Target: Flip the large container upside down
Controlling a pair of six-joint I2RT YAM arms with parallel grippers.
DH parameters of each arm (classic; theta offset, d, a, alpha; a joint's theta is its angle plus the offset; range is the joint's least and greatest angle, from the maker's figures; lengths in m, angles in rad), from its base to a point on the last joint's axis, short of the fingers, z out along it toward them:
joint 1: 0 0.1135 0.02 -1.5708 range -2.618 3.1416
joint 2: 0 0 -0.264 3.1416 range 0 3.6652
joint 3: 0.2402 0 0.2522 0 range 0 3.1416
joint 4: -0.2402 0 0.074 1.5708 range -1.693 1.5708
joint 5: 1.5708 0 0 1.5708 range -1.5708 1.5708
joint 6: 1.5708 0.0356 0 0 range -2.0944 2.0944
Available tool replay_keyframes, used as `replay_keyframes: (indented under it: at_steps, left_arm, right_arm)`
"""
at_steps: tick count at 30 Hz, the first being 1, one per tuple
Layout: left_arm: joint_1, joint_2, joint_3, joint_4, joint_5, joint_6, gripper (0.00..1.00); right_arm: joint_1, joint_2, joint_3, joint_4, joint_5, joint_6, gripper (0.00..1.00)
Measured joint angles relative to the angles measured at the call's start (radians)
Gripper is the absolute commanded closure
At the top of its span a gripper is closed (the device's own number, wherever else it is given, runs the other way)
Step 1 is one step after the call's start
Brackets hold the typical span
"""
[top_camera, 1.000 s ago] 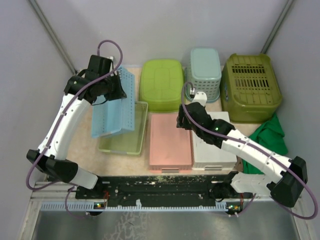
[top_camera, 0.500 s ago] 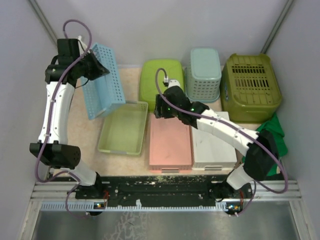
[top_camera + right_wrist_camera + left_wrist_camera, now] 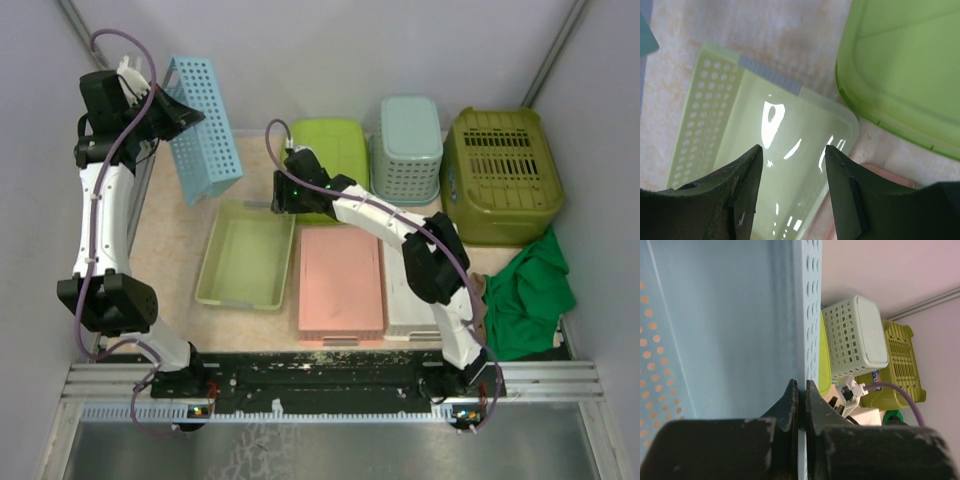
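Observation:
My left gripper (image 3: 165, 115) is shut on the wall of a blue perforated basket (image 3: 205, 130) and holds it tilted in the air at the back left. In the left wrist view the fingertips (image 3: 801, 395) pinch the basket's wall (image 3: 730, 315). A pale green tray (image 3: 245, 255) lies open side up on the table below it. My right gripper (image 3: 283, 195) is open and empty above the tray's far right corner (image 3: 770, 165). It sits next to an upside-down lime green container (image 3: 335, 150), which also shows in the right wrist view (image 3: 910, 70).
A teal basket (image 3: 408, 148) and an olive basket (image 3: 500, 175) stand upside down at the back right. A pink container (image 3: 340, 280) and a white one (image 3: 400, 300) lie in front. A green cloth (image 3: 525, 295) lies at the right.
My left arm has lifted the blue basket off the pale green tray, up and toward the back left. My right arm has swung left from over the pink container to the tray's far right corner.

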Motion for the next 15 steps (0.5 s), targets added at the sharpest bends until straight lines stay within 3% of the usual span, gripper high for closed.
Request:
replay_keyframes:
  at_steps: [8, 15]
  left_arm:
    - [0.047, -0.022, -0.054, 0.039, 0.018, -0.003, 1.00]
    - [0.086, -0.054, -0.079, 0.055, 0.026, -0.003, 1.00]
  right_arm:
    - [-0.055, 0.198, 0.276, 0.021, -0.029, 0.050, 0.47]
    - [-0.072, 0.421, 0.539, -0.005, -0.142, 0.079, 0.49]
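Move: The far handle of the pale green container is about 6 cm ahead of the right hand, 7 cm to its left and 8 cm below. From that hand the upturned lime container stands roughly 11 cm ahead and 9 cm right, the pink one some 14 cm back and 13 cm right, both around 10 cm lower. From the left hand, still holding the blue container, that handle lies about 3 cm back, 10 cm right and 31 cm down. Send the open right gripper forward about 9 cm and left some 6 cm, out over the pale green container's far rim, rolling its left side up about 10 degrees and dipping slightly at the end, with the fingers still apart. Meanwhile, draw the left gripper a little to the left, keeping the blue container pinched by its wall and held aloft. ##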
